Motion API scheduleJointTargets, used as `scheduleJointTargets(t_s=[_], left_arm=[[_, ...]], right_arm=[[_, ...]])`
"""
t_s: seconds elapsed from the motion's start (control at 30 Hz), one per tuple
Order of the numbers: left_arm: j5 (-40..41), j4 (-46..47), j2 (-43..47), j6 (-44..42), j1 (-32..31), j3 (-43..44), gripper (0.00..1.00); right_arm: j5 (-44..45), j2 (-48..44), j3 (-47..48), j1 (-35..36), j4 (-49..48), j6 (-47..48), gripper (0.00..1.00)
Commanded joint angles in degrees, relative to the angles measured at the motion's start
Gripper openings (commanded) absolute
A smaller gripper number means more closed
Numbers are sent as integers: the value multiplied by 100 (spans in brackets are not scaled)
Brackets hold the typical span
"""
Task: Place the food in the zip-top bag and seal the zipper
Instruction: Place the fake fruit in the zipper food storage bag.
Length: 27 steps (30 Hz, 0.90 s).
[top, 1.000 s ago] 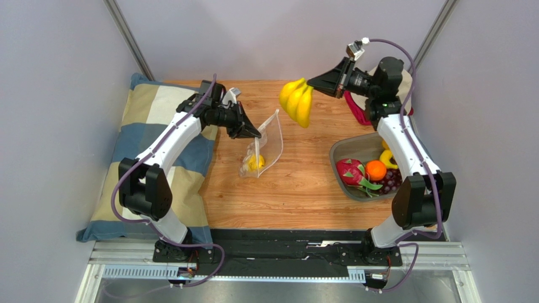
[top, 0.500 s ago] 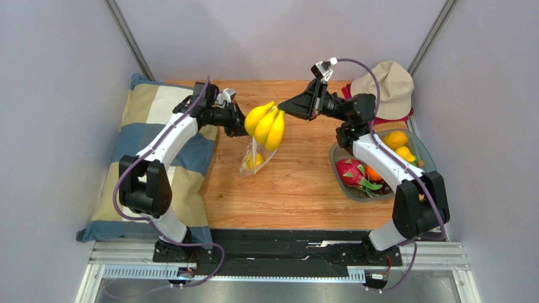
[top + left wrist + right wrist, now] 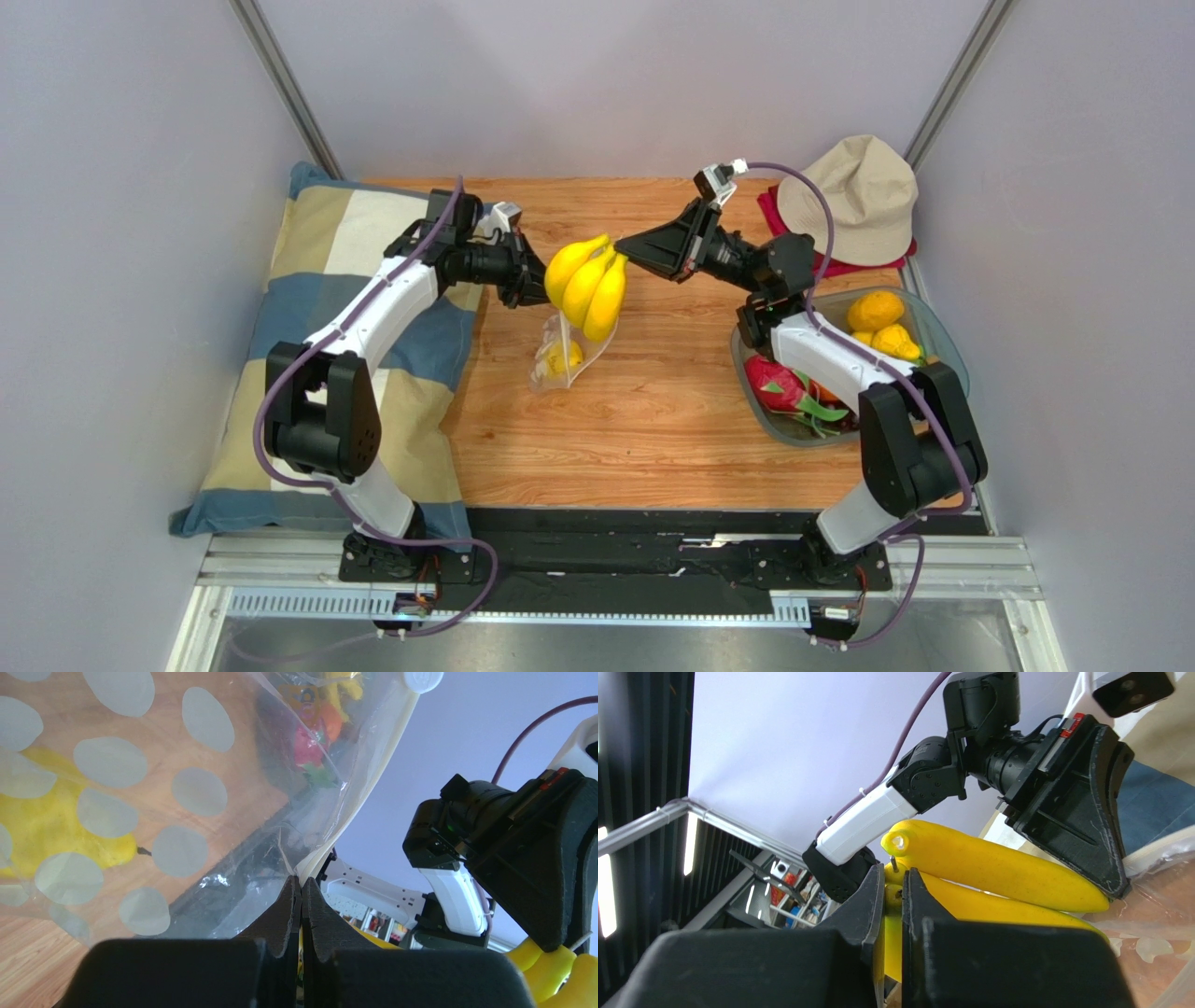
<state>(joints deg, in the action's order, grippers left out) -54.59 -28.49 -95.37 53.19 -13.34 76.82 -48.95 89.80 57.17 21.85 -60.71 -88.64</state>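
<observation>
My right gripper is shut on the stem of a yellow banana bunch, also in the right wrist view, and holds it above the mouth of the dotted zip-top bag. My left gripper is shut on the bag's upper edge by the whitish zipper strip and lifts it. A yellow fruit lies inside the bag, also in the left wrist view. A dragon fruit, an orange and yellow fruits lie in the grey tray.
A checked pillow lies at the left under my left arm. A beige hat on a red cloth sits at the back right. Grey walls close in both sides.
My right gripper has carried the bananas a little left and toward the front to just above the bag's mouth. My left gripper has kept hold of the bag's edge.
</observation>
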Motion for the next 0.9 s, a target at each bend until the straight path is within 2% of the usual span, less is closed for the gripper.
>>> scheduleJointTargets(t_s=[0.0,0.33,0.6,0.77,0.87], left_arm=[[-403,423,10,420,42,-132,0],[-614,713,-8,684,201,-272,0],[-878,1214,-34,1105,244,-369,0],[-1150,2161,-17,1781,367,-780,0],[-1352,3260,-25,2546,438,-1088,0]], right_arm=[[658,143,-153,-5,94,347,0],[878,11,-197,-119,806,391,0],[1106,221,259,-180,920,295,0],[1457,415,593,-172,1394,383,0],[1459,538,717,-189,1482,383,0]])
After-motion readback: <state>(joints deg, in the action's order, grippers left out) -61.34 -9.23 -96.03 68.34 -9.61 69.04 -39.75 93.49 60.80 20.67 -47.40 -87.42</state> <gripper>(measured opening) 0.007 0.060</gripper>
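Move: The mouth of the zip-top bag, where the banana bunch is being taken, lies nearly straight below the right hand, about 19 cm down, 3 cm to its left and level fore and aft. The left gripper pinching the rim is some 9 cm left, 2 cm ahead and 14 cm below the right hand. The yellow fruit in the bag is 7 cm left, level and 32 cm below. From the left hand, the mouth's middle is about 6 cm right, 2 cm back and 5 cm down. The bananas, still pinched by the stem and hanging over the bag mouth, are carried by the right hand about 6 cm forward and some 3 cm down, sinking mostly in the first half, while the wrist turns roughly 15 degrees so their lower ends swing back towards the base. The left fingers keep the rim, easing 2 cm forward with their tips tilting up about 10 degrees. ##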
